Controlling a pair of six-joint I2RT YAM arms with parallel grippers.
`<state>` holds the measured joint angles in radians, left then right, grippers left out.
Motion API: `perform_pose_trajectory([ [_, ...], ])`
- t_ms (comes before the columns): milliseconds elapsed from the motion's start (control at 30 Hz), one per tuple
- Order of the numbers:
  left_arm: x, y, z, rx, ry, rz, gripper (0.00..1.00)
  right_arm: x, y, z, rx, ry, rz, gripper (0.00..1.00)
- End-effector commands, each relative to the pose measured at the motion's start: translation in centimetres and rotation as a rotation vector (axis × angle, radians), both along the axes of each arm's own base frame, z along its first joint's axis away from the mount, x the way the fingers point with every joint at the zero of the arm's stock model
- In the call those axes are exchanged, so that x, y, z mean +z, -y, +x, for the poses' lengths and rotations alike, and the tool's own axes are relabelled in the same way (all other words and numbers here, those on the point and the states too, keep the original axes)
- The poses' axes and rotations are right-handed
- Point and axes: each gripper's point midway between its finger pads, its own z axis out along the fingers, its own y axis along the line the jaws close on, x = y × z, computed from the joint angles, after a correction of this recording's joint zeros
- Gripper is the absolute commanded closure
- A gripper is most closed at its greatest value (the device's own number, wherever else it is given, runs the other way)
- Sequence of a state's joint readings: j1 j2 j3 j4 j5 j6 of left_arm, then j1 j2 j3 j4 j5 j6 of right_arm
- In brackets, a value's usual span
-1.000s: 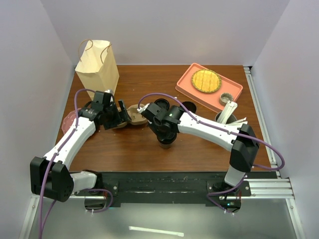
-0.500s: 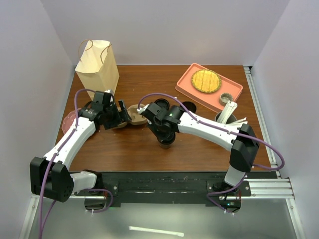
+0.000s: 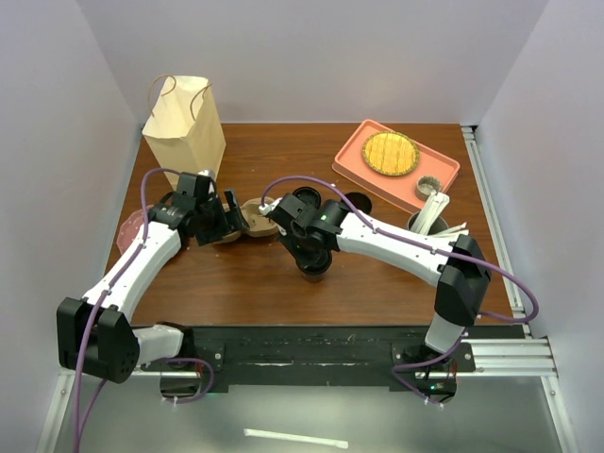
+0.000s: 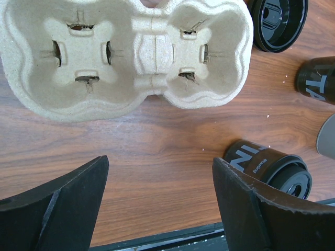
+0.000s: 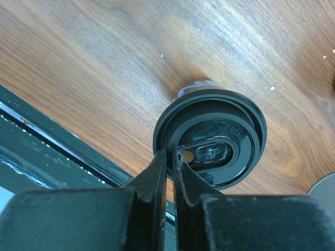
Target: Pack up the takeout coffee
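Note:
The takeout coffee (image 5: 209, 138), a small black paper cup with a round black lid, stands on the wooden table near the front edge; it also shows in the top view (image 3: 317, 267) and the left wrist view (image 4: 264, 164). My right gripper (image 5: 170, 155) is directly above it, its jaws closed on nothing, just above the lid; in the top view the right gripper (image 3: 311, 253) covers most of the cup. The tan pulp cup carrier (image 4: 125, 49) lies empty to the left (image 3: 253, 219). My left gripper (image 4: 159, 163) is open and empty, just in front of the carrier (image 3: 229, 219).
A second black cup (image 3: 304, 198) and another black round thing (image 3: 357, 202) stand behind the right arm. A paper bag (image 3: 184, 127) stands back left. A pink tray (image 3: 444, 175) sits back right, and a grey cup of white utensils (image 3: 429, 219) stands at the right.
Almost nothing has moved. The right gripper stays closed and empty above the cup's lid and the left gripper stays open by the carrier.

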<state>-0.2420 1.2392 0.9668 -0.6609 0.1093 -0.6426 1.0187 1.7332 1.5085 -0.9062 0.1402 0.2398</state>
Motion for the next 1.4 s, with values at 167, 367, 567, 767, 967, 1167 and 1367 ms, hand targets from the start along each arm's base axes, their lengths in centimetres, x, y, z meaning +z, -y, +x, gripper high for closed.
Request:
perform_pose_trajectory([
  [167, 1.4, 0.2, 0.7, -0.020, 0.058, -0.016, 0.15, 0.2, 0.4, 0.5, -0.036, 0.024, -0.011, 0.88],
  [367, 1.6, 0.1, 0.7, -0.021, 0.060, -0.016, 0.15, 0.2, 0.5, 0.6, -0.045, 0.029, -0.013, 0.81],
  [567, 1.6, 0.2, 0.7, -0.026, 0.060, -0.015, 0.15, 0.2, 0.9, 0.8, -0.057, 0.039, -0.030, 0.82],
  [767, 1.8, 0.3, 0.6, -0.044, 0.068, -0.017, 0.15, 0.7, 1.4, 0.9, -0.078, 0.048, -0.036, 0.81],
  [967, 1.7, 1.6, 0.1, -0.134, 0.080, -0.064, 0.15, 4.4, -0.3, 0.7, -0.084, 0.040, 0.086, 0.65],
  [1167, 1.7, 3.6, -0.5, -0.235, 0.106, -0.152, 0.17, 6.4, 2.7, 3.1, -0.268, -0.013, 0.203, 0.48],
  [1367, 1.4, 8.9, -2.2, -0.414, 0.128, -0.266, 0.20, 5.1, 7.2, 4.4, -0.353, -0.097, 0.245, 0.36],
])
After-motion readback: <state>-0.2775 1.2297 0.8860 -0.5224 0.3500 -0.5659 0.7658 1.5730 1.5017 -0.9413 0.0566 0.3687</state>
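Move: Just under the right fingertips, the lidded cup has its middle about 2 cm ahead, 2 cm to the right and 6 cm below the hand. From that hand the second cup stands some 16 cm ahead and 13 cm right; the loose lid lies roughly 20 cm ahead and 1 cm left. From the left hand the lidded cup is about 19 cm right and 5 cm back, with the carrier some 5 cm ahead and 2 cm left. Staying at the lid's near-left edge at first, the right fingertips part a little and creep about 1 cm right; then the hand comes free, rising and swinging forward and right about 5 cm each way, turning some 20 degrees clockwise as its fingers open past half. Late on, the left hand, wide open, heads about 5 cm right and slightly back towards the lidded cup, turning clockwise. ##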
